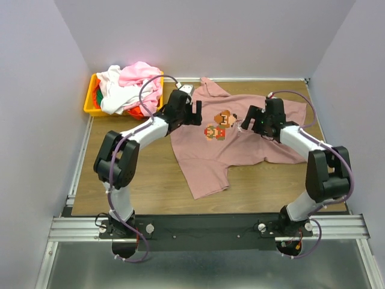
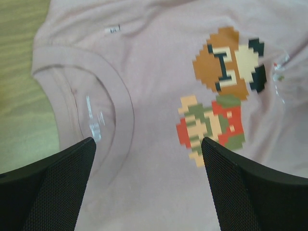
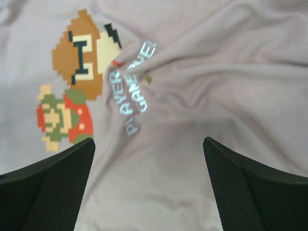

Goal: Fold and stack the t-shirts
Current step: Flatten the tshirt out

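Note:
A dusty mauve-pink t-shirt (image 1: 240, 153) with a pixel-art print (image 1: 219, 125) lies spread on the wooden table, creased around the print. My left gripper (image 1: 194, 112) is open over the shirt between its collar (image 2: 91, 110) and the print (image 2: 224, 91). My right gripper (image 1: 248, 120) is open over the wrinkled chest cloth (image 3: 192, 120) just right of the print (image 3: 77, 82). Neither holds anything. More t-shirts, light pink (image 1: 139, 73), white (image 1: 120, 93) and red-orange (image 1: 137, 110), are heaped at the back left.
The heap of shirts sits in a yellow bin (image 1: 91, 99) at the table's back left corner. Grey walls close in the left, back and right sides. A metal rail (image 1: 204, 227) runs along the near edge.

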Robot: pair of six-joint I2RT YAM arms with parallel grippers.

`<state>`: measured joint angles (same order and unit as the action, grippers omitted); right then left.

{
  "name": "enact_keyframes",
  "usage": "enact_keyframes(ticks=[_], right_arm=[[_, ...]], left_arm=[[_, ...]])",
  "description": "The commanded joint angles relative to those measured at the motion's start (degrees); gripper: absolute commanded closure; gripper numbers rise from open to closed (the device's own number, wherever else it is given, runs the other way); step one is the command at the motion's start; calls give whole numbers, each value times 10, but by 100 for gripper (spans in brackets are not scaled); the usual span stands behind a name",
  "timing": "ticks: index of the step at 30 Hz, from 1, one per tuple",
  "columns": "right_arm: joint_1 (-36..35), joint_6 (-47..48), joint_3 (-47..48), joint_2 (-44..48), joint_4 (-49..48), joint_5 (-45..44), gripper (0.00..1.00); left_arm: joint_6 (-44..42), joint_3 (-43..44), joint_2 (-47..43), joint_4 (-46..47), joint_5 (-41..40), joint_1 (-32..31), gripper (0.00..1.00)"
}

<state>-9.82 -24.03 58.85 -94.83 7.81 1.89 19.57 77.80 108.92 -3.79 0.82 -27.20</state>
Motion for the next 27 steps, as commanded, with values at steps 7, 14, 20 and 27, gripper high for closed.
enact_keyframes(ticks=[7,14,20,27], right_arm=[[-14,-21,-149,105,1,-5,0],[-13,-20,-162,81,-8,-5,0],[-13,-20,-150,46,-17,-11,0],[-14,-18,-107,-2,-18,-11,0]], left_arm=[[41,-184,-57,85,-14,-47,2],[47,-199,-9,127,28,-42,2],[36,-172,31,116,16,-10,2],[6,-106,70,83,21,12,2]])
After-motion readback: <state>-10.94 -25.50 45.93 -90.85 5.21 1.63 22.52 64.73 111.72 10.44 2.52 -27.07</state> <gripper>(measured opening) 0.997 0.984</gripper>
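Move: Both open hands hang over the t-shirt: the shoulder patch the left hand goes for is about 9 cm straight back and 8 cm below, with the Mario print 4 cm back and 8 cm right of that hand, and the near sleeve 22 cm back, 4 cm right. The right hand's body patch lies about 8 cm back, 1 cm right and 6 cm below, the lettering level and 4 cm left of the hand, the near edge 15 cm straight back. Clear of the cloth and with fingers wide open, both hands draw back towards the near side of the t-shirt, the left about 9 cm while sinking some 7, the right about 8 cm while sinking 4 to 5, wrists tipping slightly down, until the fingertips come down on the body beside the collar and below the lettering. Then, low and level, they push the cloth away from the base, the left leading by roughly 6 cm and the right only just starting, about 2 cm, fingertips still on the shirt. ##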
